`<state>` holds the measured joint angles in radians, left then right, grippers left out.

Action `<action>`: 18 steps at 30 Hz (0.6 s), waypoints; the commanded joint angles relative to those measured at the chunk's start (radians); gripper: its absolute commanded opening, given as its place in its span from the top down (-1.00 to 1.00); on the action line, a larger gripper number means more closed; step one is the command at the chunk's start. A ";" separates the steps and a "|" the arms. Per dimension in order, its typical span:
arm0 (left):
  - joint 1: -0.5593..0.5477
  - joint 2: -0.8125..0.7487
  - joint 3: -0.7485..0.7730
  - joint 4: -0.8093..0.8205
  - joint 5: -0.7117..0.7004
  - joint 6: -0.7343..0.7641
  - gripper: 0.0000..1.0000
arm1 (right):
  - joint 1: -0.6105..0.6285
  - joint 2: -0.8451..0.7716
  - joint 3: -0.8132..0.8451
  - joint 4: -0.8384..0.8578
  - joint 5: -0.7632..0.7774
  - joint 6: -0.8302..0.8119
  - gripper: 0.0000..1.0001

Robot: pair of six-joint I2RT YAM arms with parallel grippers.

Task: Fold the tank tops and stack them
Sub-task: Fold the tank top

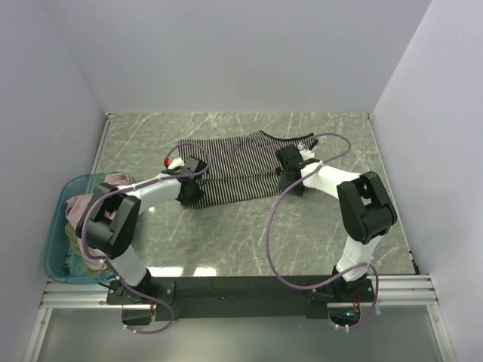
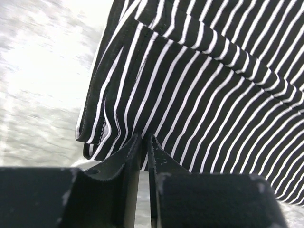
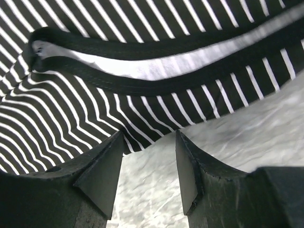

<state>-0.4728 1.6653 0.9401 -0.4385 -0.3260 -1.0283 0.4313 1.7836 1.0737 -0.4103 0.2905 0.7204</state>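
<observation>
The striped tank top [image 1: 241, 170] lies spread flat on the marble table, its neck end to the right. My left gripper [image 1: 193, 193] is at its left hem; the left wrist view shows the jaws of this gripper [image 2: 143, 137] pinched on the striped edge [image 2: 213, 95]. My right gripper [image 1: 291, 181] sits at the top's right end. In the right wrist view it [image 3: 149, 135] stands open at the fabric's edge [image 3: 71, 109], below a dark-bound opening [image 3: 142, 66], with bare table between the fingers. A pink top [image 1: 113, 181] and a pale green one [image 1: 72, 235] lie bunched in the tub.
A teal plastic tub [image 1: 54, 260] stands at the table's left edge beside the left arm. White walls close in the back and both sides. A black rail [image 1: 241, 290] carrying both arm bases runs along the near edge.
</observation>
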 commanded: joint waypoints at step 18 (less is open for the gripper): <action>-0.265 0.068 0.035 0.040 0.232 -0.162 0.68 | -0.195 0.132 0.242 -0.111 0.050 -0.072 -0.10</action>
<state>-0.7330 1.7287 1.0016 -0.3965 -0.1791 -1.1912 0.2359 1.8969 1.2648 -0.4999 0.3149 0.6716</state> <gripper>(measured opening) 0.161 0.547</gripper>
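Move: Both hands are already down on the tank top, the left almost shut just inside its near left corner (about 2 cm farther left and 2 cm back), the right half open at its near edge. From the left hand the shirt's middle lies roughly 21 cm right and 13 cm ahead, its far left corner 24 cm ahead and 4 cm left. From the right hand that middle is some 18 cm left and 8 cm ahead, and the far right shoulder 21 cm ahead and 8 cm right. Fingertips still on the cloth, the left hand drags its near corner about 12 cm right and some 4 cm back, skimming level over the table as its wrist tilts left side down and turns a little clockwise. Meanwhile the right hand, still half open and touching the near edge, takes that end right and forward, about 9 cm in all, turning some 10 degrees clockwise. ##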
